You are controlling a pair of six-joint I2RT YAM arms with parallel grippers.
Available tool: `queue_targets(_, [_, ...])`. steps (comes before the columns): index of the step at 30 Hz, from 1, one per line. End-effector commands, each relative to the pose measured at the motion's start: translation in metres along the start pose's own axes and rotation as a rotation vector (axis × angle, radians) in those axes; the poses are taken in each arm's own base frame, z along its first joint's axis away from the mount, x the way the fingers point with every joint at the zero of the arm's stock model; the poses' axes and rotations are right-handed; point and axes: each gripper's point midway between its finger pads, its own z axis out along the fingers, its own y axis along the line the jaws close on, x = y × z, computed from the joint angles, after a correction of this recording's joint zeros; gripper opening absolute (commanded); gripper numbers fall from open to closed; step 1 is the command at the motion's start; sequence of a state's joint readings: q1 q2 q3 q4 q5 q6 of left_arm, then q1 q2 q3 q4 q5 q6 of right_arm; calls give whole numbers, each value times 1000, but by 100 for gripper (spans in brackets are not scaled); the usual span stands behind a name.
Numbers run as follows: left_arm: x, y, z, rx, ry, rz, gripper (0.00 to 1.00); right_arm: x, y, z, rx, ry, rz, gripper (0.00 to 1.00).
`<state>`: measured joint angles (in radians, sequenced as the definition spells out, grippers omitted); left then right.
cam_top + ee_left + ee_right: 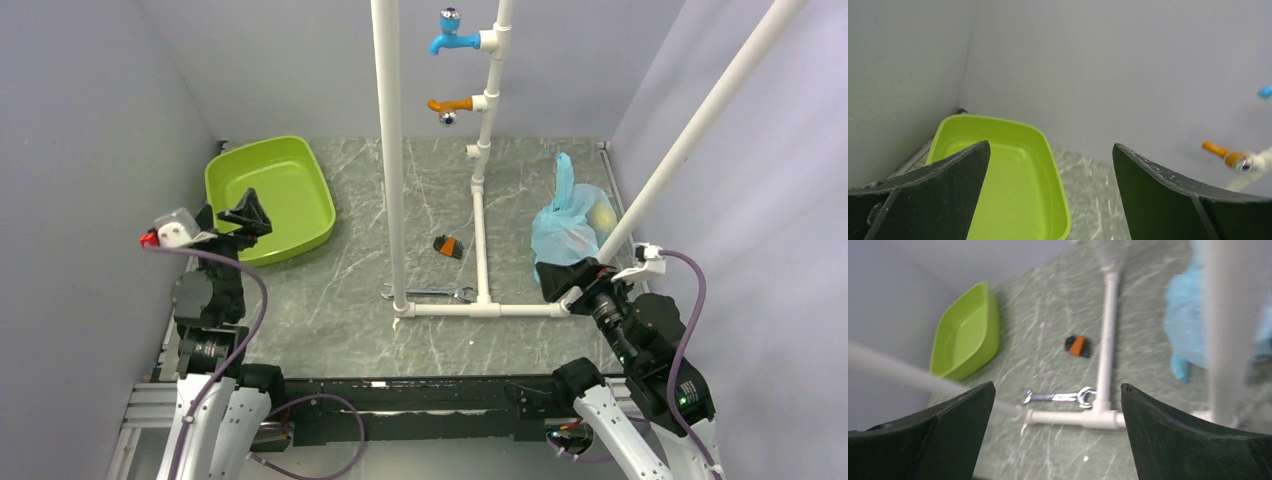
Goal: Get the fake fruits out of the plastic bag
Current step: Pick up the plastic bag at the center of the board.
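Observation:
The light-blue plastic bag [568, 228] stands at the right of the table, its handles pointing up. A yellow fake fruit [602, 215] shows through its side; the other fruits are hidden. My right gripper [572, 281] hovers just in front of the bag, open and empty. In the right wrist view the bag [1188, 322] is a blur at upper right, and the right gripper [1056, 385] stands wide above the pipe. My left gripper [247, 213] is open and empty at the near edge of the tray, far from the bag. Its jaws [1050, 146] stand wide apart.
A lime-green tray [225, 180] [1060, 200] [990, 325] lies at back left. A white pipe frame [480, 310] [1108, 340] with blue [452, 38] and orange [450, 104] taps stands mid-table. A wrench [430, 292] [1055, 396] and an orange-and-black tool [447, 246] [1078, 346] lie beside it.

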<state>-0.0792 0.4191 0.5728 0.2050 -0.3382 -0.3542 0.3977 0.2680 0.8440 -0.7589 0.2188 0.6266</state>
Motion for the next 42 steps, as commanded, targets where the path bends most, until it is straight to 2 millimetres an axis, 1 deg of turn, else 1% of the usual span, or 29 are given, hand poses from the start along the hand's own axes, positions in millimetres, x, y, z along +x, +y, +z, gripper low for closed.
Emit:
queue_targets(1, [32,-15,0,95,195,115,99,9,67,-17,-401,84,-158,100])
queue_targets(3, [35,-23,-2,149,221,141,99,21,81,-18,-492,163,-210,100])
queue_targets(5, [35,-30,-5,200,217,155,99,34,90,-12,-539,255,-234,100])
queue_targets(7, [35,-34,-9,236,204,165,99,49,90,8,-513,363,-229,100])
queue_targets(11, [36,-34,-10,246,200,173,99,68,95,48,-466,480,-186,100])
queue_targets(13, [39,-32,-9,237,210,179,99,77,96,69,-396,502,-205,100])
queue_targets(15, [42,-31,-8,232,221,182,99,84,96,90,-273,485,-270,100])
queue_targets(16, [43,-31,-7,231,227,184,99,96,97,100,-209,498,-327,100])
queue_targets(17, [45,-31,-7,233,233,185,99,93,94,109,-117,460,-372,100])
queue_targets(20, [50,-32,-6,239,250,190,99,94,74,132,94,377,-482,100])
queue_targets(24, [53,-34,-5,247,265,191,99,96,40,164,333,308,-632,100])
queue_targets(27, [55,-35,-5,253,273,191,99,84,15,184,556,243,-760,99])
queue_targets(29, [56,-35,-5,258,275,192,99,76,2,200,651,234,-788,99])
queue_targets(31, [58,-36,-5,260,279,193,99,77,-8,219,700,251,-835,99])
queue_targets(33, [59,-36,-4,262,285,195,99,82,-26,232,773,297,-889,99])
queue_targets(35, [60,-35,-4,259,290,198,99,89,-49,228,883,354,-927,99])
queue_targets(37, [60,-36,-4,260,290,197,99,106,-66,220,938,396,-934,99])
queue_targets(39, [59,-38,-4,269,291,194,99,125,-85,205,973,422,-896,99])
queue_targets(42, [58,-40,-4,277,289,189,99,145,-106,183,966,425,-800,97])
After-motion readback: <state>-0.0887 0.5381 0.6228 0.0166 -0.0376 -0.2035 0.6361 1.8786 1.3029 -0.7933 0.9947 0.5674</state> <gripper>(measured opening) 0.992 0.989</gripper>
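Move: The plastic bag lies about 22 cm ahead of my right hand, 10 cm to its right and some 24 cm below. Between us, a white post stands barely 2 cm ahead and 5 cm to the right, rising past hand height. The floor pipe runs about 16 cm ahead and 12 cm left, with the orange key set roughly 7 cm left of it, both some 28 cm down. From my left hand the bag is about 13 cm ahead, 63 cm right and 32 cm below. With my right fingers wide open I swing left some 17 cm, then sweep forward and down and curve back right around the white post towards the bag, ending about 19 cm farther out and 19 cm lower. I roll my hand steeply, left side down, and tip the fingers until they point forward, right and down. My empty left hand sinks and shifts right about 5 cm, tipping down a little. ##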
